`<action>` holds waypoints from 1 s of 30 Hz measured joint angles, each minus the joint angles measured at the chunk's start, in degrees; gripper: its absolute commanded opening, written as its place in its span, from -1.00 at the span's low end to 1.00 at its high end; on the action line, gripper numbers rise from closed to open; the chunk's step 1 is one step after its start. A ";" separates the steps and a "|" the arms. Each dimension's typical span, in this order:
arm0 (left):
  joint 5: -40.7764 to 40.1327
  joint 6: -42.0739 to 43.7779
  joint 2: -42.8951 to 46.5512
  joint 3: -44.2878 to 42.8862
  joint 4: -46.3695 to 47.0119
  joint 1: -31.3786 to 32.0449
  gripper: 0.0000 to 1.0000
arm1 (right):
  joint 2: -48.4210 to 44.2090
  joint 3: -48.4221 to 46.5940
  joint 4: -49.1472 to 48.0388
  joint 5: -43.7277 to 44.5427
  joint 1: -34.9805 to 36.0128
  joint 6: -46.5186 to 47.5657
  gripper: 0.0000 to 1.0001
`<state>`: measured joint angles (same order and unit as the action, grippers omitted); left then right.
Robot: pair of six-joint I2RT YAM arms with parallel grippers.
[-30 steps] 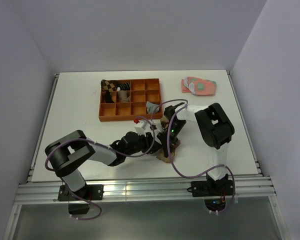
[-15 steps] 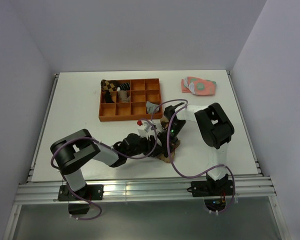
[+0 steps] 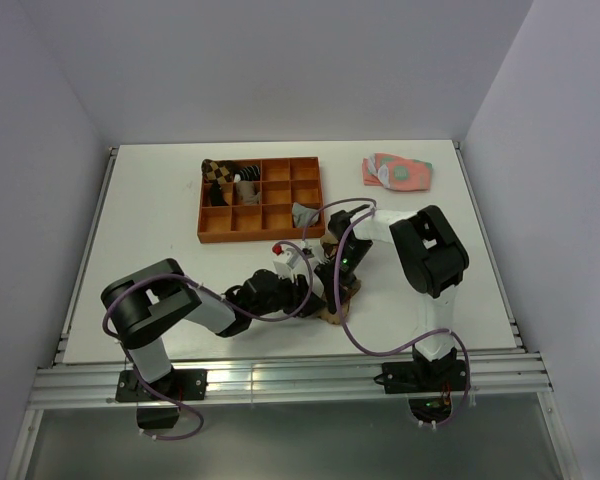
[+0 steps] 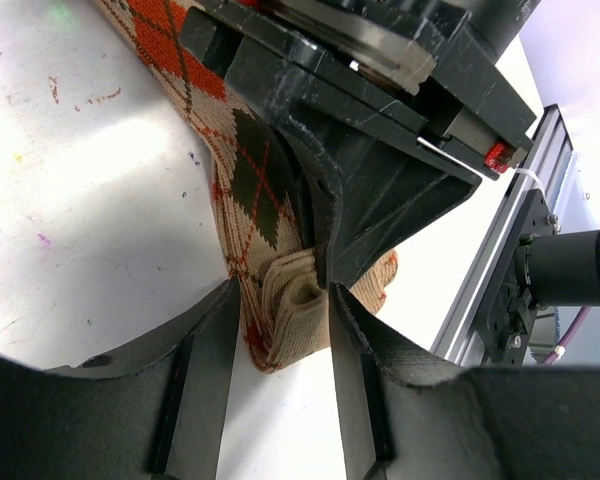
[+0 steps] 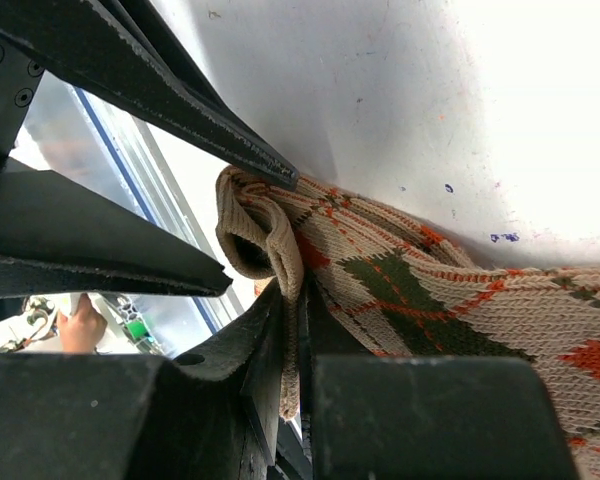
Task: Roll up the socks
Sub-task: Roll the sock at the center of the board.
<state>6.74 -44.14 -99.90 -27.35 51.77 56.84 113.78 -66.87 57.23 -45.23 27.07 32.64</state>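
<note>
The tan argyle sock (image 3: 336,304) lies on the white table in front of the arms, its near end folded over. My right gripper (image 3: 336,284) is shut on that folded cuff; in the right wrist view (image 5: 300,345) the fabric (image 5: 280,250) is pinched between the jaws. My left gripper (image 3: 308,288) is open, its fingers (image 4: 208,345) either side of the sock's rolled end (image 4: 298,300). The right gripper's body (image 4: 370,190) sits right above that roll. The grey sock (image 3: 304,213) lies at the right side of the orange tray (image 3: 310,198).
The orange compartment tray holds another argyle piece (image 3: 220,172) at its back left. Pink-and-green socks (image 3: 398,172) lie at the back right. The table's near edge and metal rail (image 4: 500,260) are just beyond the sock.
My left gripper has moved a little lower and closer to the sock's rolled end. The right gripper has stayed shut on the sock.
</note>
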 measured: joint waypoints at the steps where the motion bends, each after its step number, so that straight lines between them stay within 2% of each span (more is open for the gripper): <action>1: 0.00 0.00 0.00 0.00 -0.15 0.00 -0.10 | 0.00 0.00 -0.02 0.02 0.00 -0.02 -0.80; 10: -2.05 0.00 -0.46 -0.96 -4.17 0.70 -0.39 | -0.07 0.00 -0.44 0.46 0.00 -0.92 -0.66; 15: -3.85 -0.35 -1.36 -3.93 -7.82 1.27 -0.68 | -0.57 0.00 -0.79 1.20 -0.02 -1.31 -0.57; 20: -5.88 -0.90 -1.36 -6.60 -12.11 1.79 -0.98 | -1.20 0.04 -1.05 1.92 -0.11 -1.79 -0.33; 22: -6.84 -1.18 -1.38 -7.76 -13.97 1.92 -0.99 | -2.10 0.26 -1.53 2.64 -0.11 -2.38 -0.21; 30: -10.27 -3.54 -1.38 -10.27 -18.97 2.14 -0.99 | -10.99 2.43 -9.44 10.73 -0.13 -6.27 -0.06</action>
<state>-3.53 -47.68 -101.27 -37.63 32.80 58.98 102.78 -64.45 47.79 -34.50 26.94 26.37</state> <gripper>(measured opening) 0.030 0.464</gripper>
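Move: The folded-over near end of the argyle sock stands between the left hand's open fingers, about 1 cm to the right of that hand and 2 cm below it; the right hand still pinches this fold right at its fingertips, roughly 1 cm below its hand point. From the left hand, the grey sock in the tray lies some 19 cm ahead, 5 cm to the left, and the tray's middle about 23 cm ahead, 15 cm to the left. Down by about 1.5 cm, then some 2 cm forward and a little right, the left hand closes its half-open fingers on the edge of the sock's fold, turning slightly counter-clockwise. The right fingers open and let go; late on, that hand pulls away forward about 4 cm and rises slightly, its fingertips swinging forward by some 15 degrees. ##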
